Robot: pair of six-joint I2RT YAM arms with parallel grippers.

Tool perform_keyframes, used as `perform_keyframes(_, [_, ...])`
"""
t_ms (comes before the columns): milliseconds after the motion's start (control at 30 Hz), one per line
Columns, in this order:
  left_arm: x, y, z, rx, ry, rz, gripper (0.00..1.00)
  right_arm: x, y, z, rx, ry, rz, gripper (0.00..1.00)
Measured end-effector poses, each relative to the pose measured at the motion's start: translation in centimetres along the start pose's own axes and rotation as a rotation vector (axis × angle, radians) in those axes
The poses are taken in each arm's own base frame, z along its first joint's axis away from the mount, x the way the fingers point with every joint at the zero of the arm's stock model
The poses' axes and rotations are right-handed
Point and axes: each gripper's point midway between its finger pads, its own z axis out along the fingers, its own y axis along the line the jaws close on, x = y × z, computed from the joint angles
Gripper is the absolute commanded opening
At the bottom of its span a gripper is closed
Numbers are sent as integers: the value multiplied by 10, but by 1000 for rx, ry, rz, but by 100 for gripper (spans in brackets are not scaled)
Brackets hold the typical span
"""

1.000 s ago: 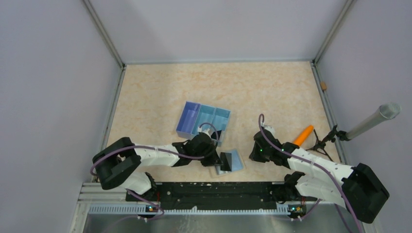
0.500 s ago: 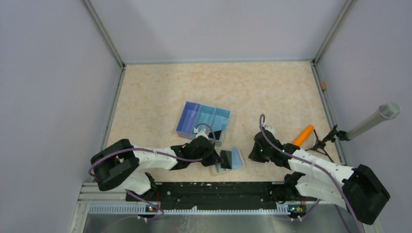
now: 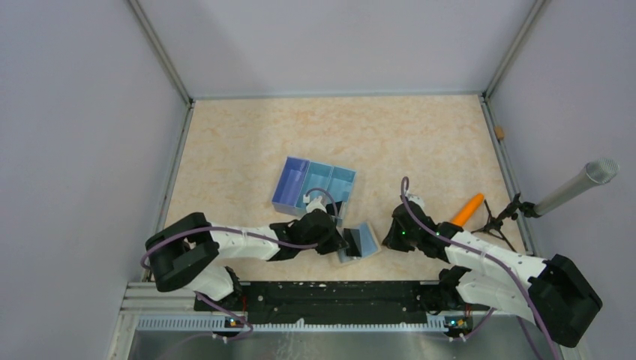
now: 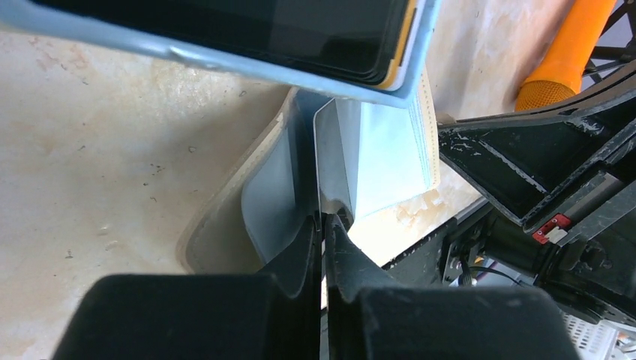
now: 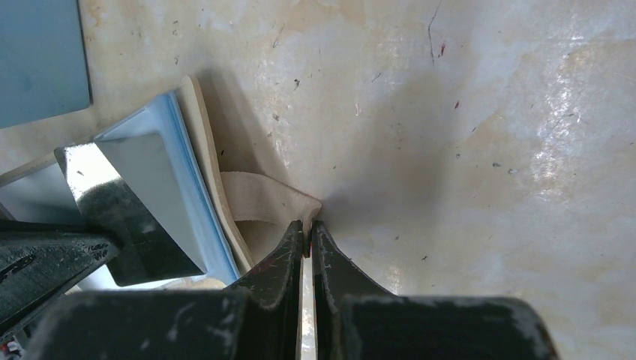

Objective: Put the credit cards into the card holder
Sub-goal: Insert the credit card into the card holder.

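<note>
A black credit card (image 4: 379,146) stands on edge, tilted, with my left gripper (image 4: 324,223) shut on its lower edge. The card leans into the open mouth of the beige card holder (image 4: 225,225), which lies on the table between my grippers. In the right wrist view my right gripper (image 5: 307,227) is shut on the holder's beige flap (image 5: 262,202), pulling it away from the card (image 5: 176,176). From above, the left gripper (image 3: 349,241) and right gripper (image 3: 388,238) face each other across the card (image 3: 365,238).
A blue three-compartment tray (image 3: 315,187) sits just beyond the left gripper, with dark items in one compartment. An orange carrot-shaped object (image 3: 469,208) lies to the right, beside a small black tripod carrying a grey cylinder (image 3: 577,184). Walls enclose the table.
My left gripper has carried the card a little farther and to the right, turning it more upright against the holder. The right gripper has stayed put on the flap.
</note>
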Motion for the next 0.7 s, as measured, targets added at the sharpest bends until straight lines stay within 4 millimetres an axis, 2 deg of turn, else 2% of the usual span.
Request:
perform_keyframes(100, [0, -2, 0, -16, -1, 20, 16, 0, 0, 0, -4, -1, 1, 0])
perform_keyframes(367, [1, -5, 5, -76, 4, 75, 31, 0, -1, 0, 0, -5, 0, 0])
perform_keyframes(433, [1, 0, 4, -96, 3, 77, 35, -2, -4, -1, 21, -8, -4, 9])
perform_keyframes(567, [2, 7, 2, -126, 6, 82, 45, -6, -11, -7, 77, -16, -16, 33])
perform_keyframes(700, [2, 8, -3, -137, 11, 82, 50, -19, -7, -19, 81, -50, -43, 44])
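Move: The left hand still pinches the black credit card by its near end. The card's middle lies about 3 cm ahead and 2 cm right, and the middle of the open card holder about 2 cm ahead, 4 cm right and some 2 cm below. The compartment box's middle is roughly 17 cm ahead and 7 cm left. The right hand holds the holder's strap, with the holder's middle about 7 cm to its left and level with it fore and aft. Sideways and small: the left hand edges about 1 cm right towards the holder, then comes back some 1.5 cm left. It rolls about 10 degrees, left side up, while its fingers spread to about half open and let go of the card. The right hand, at first still gripping the strap, then opens, slips about 2 cm right and lifts some 2 cm clear. ##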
